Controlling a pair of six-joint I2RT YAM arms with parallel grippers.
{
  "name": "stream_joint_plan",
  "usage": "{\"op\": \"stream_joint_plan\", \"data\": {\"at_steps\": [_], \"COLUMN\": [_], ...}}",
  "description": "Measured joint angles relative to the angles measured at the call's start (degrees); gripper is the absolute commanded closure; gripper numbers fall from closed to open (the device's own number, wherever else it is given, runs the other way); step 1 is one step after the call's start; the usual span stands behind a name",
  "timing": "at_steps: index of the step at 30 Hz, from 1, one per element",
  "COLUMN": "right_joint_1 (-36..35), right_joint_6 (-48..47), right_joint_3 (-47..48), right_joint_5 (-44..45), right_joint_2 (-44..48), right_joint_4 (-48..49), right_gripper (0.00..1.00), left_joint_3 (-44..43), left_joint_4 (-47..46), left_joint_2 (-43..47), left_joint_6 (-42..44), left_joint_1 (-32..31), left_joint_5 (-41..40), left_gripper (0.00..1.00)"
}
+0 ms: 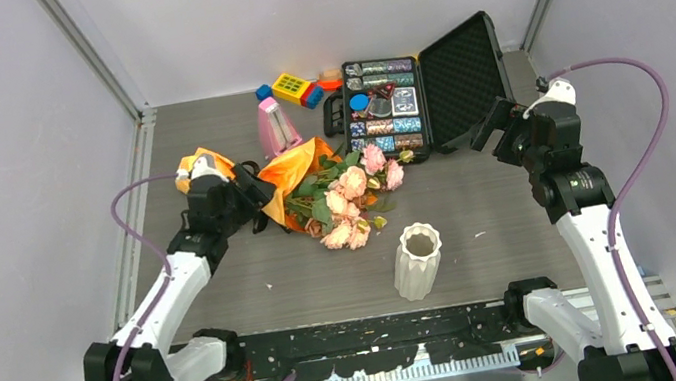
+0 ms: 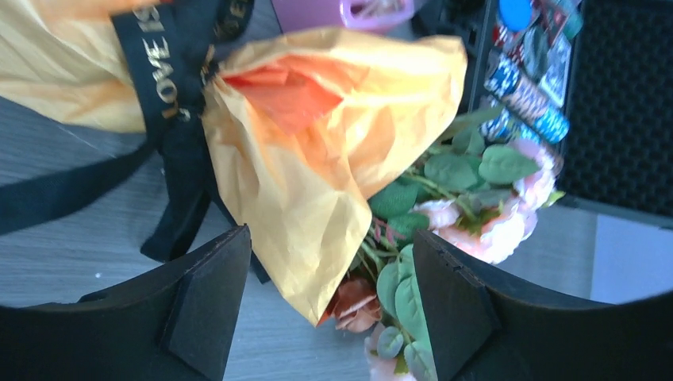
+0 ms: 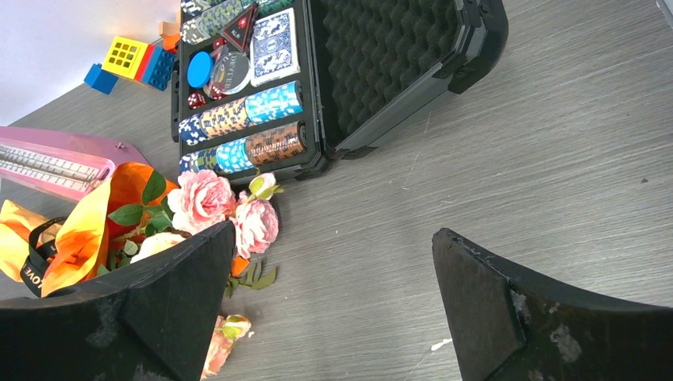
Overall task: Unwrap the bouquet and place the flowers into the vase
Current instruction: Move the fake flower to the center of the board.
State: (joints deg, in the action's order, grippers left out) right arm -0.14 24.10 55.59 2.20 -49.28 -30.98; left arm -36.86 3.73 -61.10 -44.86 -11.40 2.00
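Note:
The bouquet (image 1: 314, 189) lies on its side left of the table's middle. Its crinkled orange paper (image 2: 317, 159) is bunched by a black ribbon (image 2: 171, 103). The pink and peach flowers (image 1: 355, 193) spill out to the right with green leaves. My left gripper (image 1: 259, 194) is at the wrapped end and is open. In the left wrist view a tip of the paper hangs between its fingers (image 2: 329, 238), touching neither. The white ribbed vase (image 1: 417, 259) stands upright near the front. My right gripper (image 1: 496, 126) hovers open and empty (image 3: 333, 234) right of the flowers (image 3: 208, 198).
An open black case (image 1: 387, 107) of poker chips and cards sits at the back, with its foam-lined lid (image 1: 463, 76) raised toward my right gripper. A pink metronome-shaped object (image 1: 274, 127) stands just behind the bouquet. Coloured toy blocks (image 1: 293, 88) lie by the back wall.

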Motion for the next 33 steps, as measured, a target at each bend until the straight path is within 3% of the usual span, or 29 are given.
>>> {"op": "stream_joint_plan", "data": {"at_steps": [9, 10, 15, 17, 23, 28, 31, 33], "right_joint_1": [0.0, 0.0, 0.0, 0.0, 0.0, 0.0, 0.0, 0.0], "right_joint_6": [0.0, 0.0, 0.0, 0.0, 0.0, 0.0, 0.0, 0.0], "right_joint_3": [0.0, 0.0, 0.0, 0.1, 0.2, 0.2, 0.2, 0.2], "right_joint_5": [-0.4, -0.5, -0.6, -0.7, -0.8, -0.8, -0.8, -1.0], "right_joint_2": [0.0, 0.0, 0.0, 0.0, -0.2, -0.7, -1.2, -1.5], "right_joint_4": [-0.4, -0.4, -0.4, -0.5, -0.7, -0.8, -0.8, -0.8], "right_gripper": [0.00, 0.00, 0.00, 0.00, 0.00, 0.00, 0.00, 0.00], "left_joint_3": [0.2, 0.4, 0.4, 0.2, 0.5, 3.3, 4.9, 5.8], "left_joint_4": [3.6, 3.9, 4.5, 5.6, 8.3, 9.8, 11.0, 11.6], "left_joint_2": [-6.0, -6.4, -9.5, -11.2, -12.1, -4.9, -0.7, 1.3], "left_joint_6": [0.5, 0.6, 2.9, 4.2, 6.6, 7.4, 7.9, 8.1], "left_joint_1": [-7.1, -7.5, -8.2, -8.2, -8.1, -5.8, -1.1, 2.3], "left_joint_5": [-0.6, -0.6, -0.4, -0.4, -0.5, -1.2, -1.0, -0.6], "left_gripper": [0.33, 0.39, 0.90, 1.00, 1.00, 1.00, 1.00, 0.89]}}
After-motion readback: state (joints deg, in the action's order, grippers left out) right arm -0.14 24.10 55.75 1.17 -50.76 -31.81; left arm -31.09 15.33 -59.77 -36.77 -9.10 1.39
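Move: The left hand hovers open over the bouquet; the orange wrapper's near corner lies about 10 cm below it, some 5 cm back and 3 cm to its right. From the hand, the flower heads are about 19 cm right and 3 cm back, the black ribbon's knot 8 cm ahead and 4 cm left, and the pink metronome 15 cm ahead and 5 cm right, all some 9 cm lower. From the right hand that corner lies roughly 46 cm left, 1 cm back and 21 cm down. The open left hand sinks about 10 cm onto the wrapper's near corner, easing back and a little right on the way, while it tips down nearly 20 degrees, swings slightly clockwise and shuts its fingers to pinch the paper edge beside the ribbon tail. Then it reverses and drags the pinched wrapper about 6 cm to the left, rising a couple of centimetres and turning back counter-clockwise as it goes. ##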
